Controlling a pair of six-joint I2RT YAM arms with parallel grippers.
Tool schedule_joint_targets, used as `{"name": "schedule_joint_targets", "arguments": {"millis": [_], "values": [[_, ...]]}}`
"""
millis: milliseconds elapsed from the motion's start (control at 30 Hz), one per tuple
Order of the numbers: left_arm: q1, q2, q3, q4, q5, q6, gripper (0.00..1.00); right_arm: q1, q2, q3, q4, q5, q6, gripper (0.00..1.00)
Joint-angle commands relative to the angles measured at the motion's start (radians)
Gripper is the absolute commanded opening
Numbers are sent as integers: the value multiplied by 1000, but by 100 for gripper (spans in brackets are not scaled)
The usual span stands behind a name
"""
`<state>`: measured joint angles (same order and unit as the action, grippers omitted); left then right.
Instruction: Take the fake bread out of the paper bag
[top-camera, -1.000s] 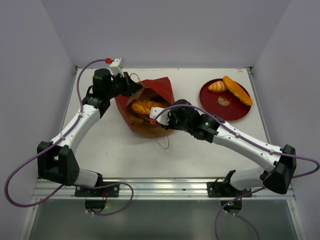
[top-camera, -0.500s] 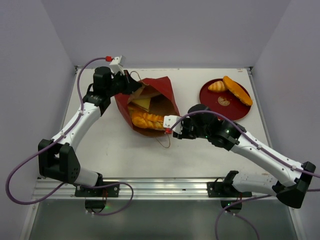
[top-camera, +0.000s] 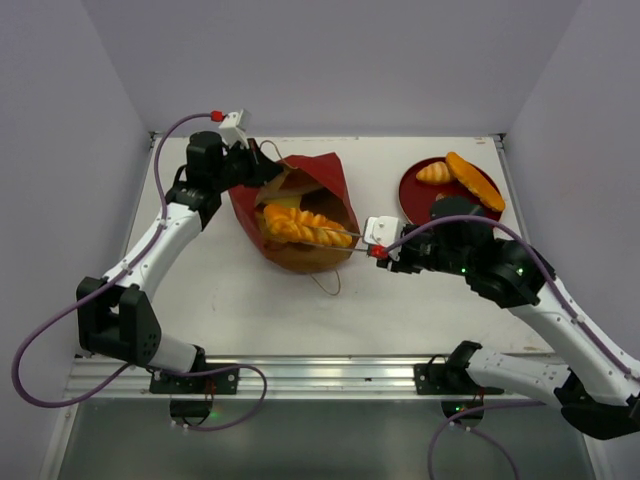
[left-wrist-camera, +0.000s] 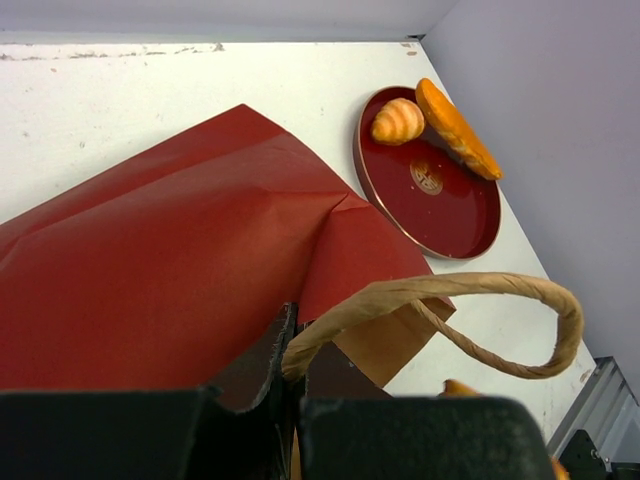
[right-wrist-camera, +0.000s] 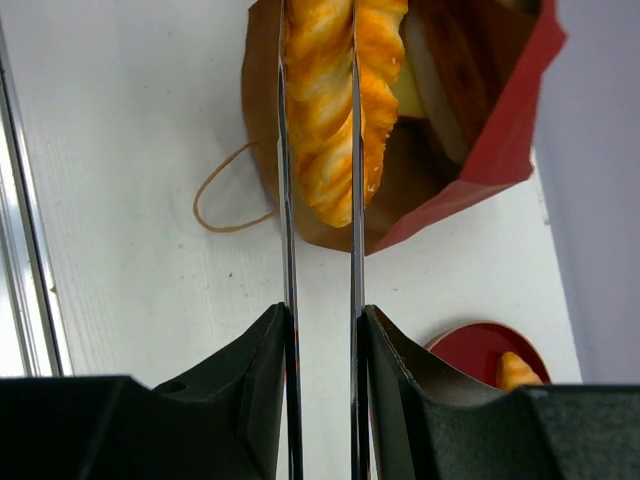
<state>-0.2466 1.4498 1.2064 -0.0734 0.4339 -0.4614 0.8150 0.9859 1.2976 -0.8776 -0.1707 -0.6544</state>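
Note:
The red paper bag (top-camera: 318, 178) lies on its side with its brown mouth towards the near right. My left gripper (top-camera: 266, 172) is shut on its looped handle (left-wrist-camera: 420, 292) at the rim and holds the mouth open. My right gripper (top-camera: 378, 250) is shut on thin metal tongs (right-wrist-camera: 288, 250). The tongs clamp a long braided loaf (top-camera: 305, 228) that lies in the bag's mouth, its near end just past the rim (right-wrist-camera: 325, 100). A pale yellow slice (right-wrist-camera: 405, 90) sits deeper inside the bag (right-wrist-camera: 510, 140).
A round dark-red plate (top-camera: 450, 208) at the far right holds a croissant (top-camera: 433, 173) and a long loaf (top-camera: 475, 180); it also shows in the left wrist view (left-wrist-camera: 440, 210). The bag's other handle (top-camera: 325, 285) lies loose on the white table.
My right arm has drawn back to the right, and the tongs have pulled the braided loaf from deep in the bag to its mouth. My left gripper has kept its hold.

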Motion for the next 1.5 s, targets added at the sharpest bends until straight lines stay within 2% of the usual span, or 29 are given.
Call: {"name": "schedule_joint_targets", "arguments": {"millis": [0, 267, 500, 667, 767, 967, 1167, 1467], "values": [[9, 12, 48, -17, -3, -11, 0, -26, -47, 92, 2, 23, -1, 0], [17, 14, 41, -22, -6, -5, 0, -86, -82, 146, -15, 120, -14, 0], [18, 3, 35, -22, -6, 0, 0, -155, -70, 190, 23, 336, 1, 0], [18, -11, 21, -17, 0, 1, 0, -224, -1, 117, 77, 470, -7, 0], [18, -28, 9, -17, -1, 9, 0, -356, 52, 59, 101, 458, -22, 0], [18, -49, -5, -19, 3, 20, 0, -482, 115, -58, 173, 476, -92, 0], [18, -54, -36, 7, 14, 10, 0, -546, 163, -170, 244, 493, -169, 0], [18, -55, -54, 21, 22, 9, 0, -579, 263, -238, 298, 497, -192, 1]]}}
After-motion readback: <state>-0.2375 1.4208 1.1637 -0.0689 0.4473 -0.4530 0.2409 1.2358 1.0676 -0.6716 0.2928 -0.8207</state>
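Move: The tongs in the right hand already grip the braided bread at the bag's mouth. The red plate it goes to lies about 30 cm ahead of that hand, 26 cm to its right and 29 cm below. On the plate, the croissant lies some 38 cm ahead and 22 cm right of the hand, the long loaf 36 cm ahead and 33 cm right. The paper bag is 20 cm ahead, 17 cm left. From the left hand, the plate lies 50 cm right and 9 cm ahead. Keeping the braided bread pinched in the tongs, the right hand draws it away from the bag's mouth and swings about 21 cm right and 14 cm forward, first rising some 6 cm, then sinking steeply towards the red plate. The wrist turns about 45 degrees clockwise and tips the tongs steeper. The left hand keeps its pinch on the bag's rim, nearly still. ##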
